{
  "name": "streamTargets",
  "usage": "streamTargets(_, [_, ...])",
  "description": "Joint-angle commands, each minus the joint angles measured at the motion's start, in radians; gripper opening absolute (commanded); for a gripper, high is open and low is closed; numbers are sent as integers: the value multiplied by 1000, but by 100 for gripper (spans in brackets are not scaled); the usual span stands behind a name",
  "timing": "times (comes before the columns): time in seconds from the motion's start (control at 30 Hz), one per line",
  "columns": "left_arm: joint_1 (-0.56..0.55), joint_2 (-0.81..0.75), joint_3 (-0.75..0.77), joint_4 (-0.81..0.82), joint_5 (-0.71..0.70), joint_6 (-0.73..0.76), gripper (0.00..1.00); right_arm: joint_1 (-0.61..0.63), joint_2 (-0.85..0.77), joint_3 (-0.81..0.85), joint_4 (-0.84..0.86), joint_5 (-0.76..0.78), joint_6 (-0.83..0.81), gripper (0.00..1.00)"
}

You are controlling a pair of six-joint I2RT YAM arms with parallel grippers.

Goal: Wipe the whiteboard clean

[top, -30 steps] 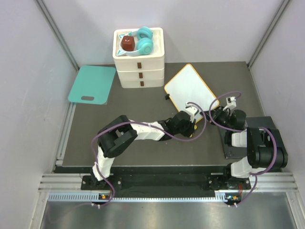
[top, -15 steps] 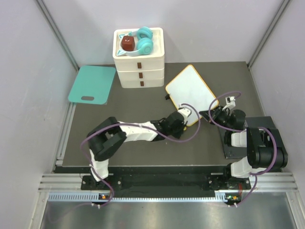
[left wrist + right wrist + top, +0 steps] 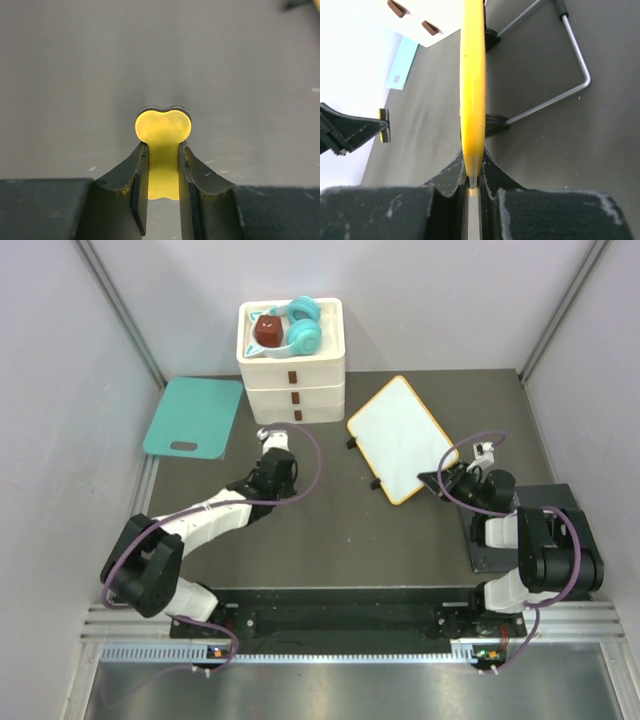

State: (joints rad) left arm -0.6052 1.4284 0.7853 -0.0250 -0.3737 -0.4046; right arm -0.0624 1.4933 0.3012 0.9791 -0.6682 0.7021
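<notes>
The whiteboard (image 3: 398, 437) lies tilted on the dark mat right of centre; its white face shows no marks. My right gripper (image 3: 441, 483) is shut on the orange-yellow rim at its near right corner. In the right wrist view the rim (image 3: 472, 75) runs edge-on up from the right gripper (image 3: 474, 172). My left gripper (image 3: 276, 439) hovers over the mat, left of the board and apart from it. It is shut on a yellow eraser (image 3: 163, 131) that sticks out past its fingertips (image 3: 141, 150). That eraser (image 3: 384, 131) also shows at the left of the right wrist view.
A stack of white drawers (image 3: 296, 390) at the back carries teal headphones (image 3: 303, 328) and a brown block. A teal board (image 3: 193, 417) lies at the back left. A dark grey pad (image 3: 492, 545) sits under the right arm. The whiteboard's wire stand (image 3: 570, 65) rests on the mat.
My left arm has swung left with the eraser, from the whiteboard's near corner to the mat in front of the drawers. The board shifted slightly. The right gripper has kept its hold.
</notes>
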Motion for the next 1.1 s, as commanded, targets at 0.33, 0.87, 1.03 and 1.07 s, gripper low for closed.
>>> streamTargets(0.33, [300, 98, -21, -118, 274, -140, 1, 12, -51, 21, -23, 5, -39, 37])
streamTargets(0.87, [317, -55, -14, -148, 286, -79, 87, 18, -274, 26, -345, 159, -137, 63])
streamTargets(1.03, [317, -109, 69, -230, 332, -62, 87, 16, -500, 30, -586, 303, -173, 80])
streamTargets(1.07, [317, -117, 78, -237, 347, -63, 87, 18, -548, 26, -655, 318, -180, 87])
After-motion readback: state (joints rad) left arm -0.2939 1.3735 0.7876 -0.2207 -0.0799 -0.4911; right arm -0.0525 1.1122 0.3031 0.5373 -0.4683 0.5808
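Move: My left hand still holds the eraser; the bare table spot for it lies about 7 cm left, 1 cm back and 8 cm below. From that hand the drawer box stands about 26 cm ahead, the teal mat some 24 cm left and 20 cm ahead, the whiteboard's middle 27 cm right and 14 cm ahead. My right hand grips the whiteboard's edge, its middle roughly 9 cm left, 11 cm ahead and 3 cm lower. I swing my left hand about 8 cm left while sinking some 7 cm to the table, tipping the fingers down nearly 20 degrees and turning them counter-clockwise; there I open wide, let go of the eraser and rise about 5 cm straight off it. Meanwhile my right fingers open off the whiteboard's edge, and that hand draws away rightward and up, a little back, some 4 cm in all. ##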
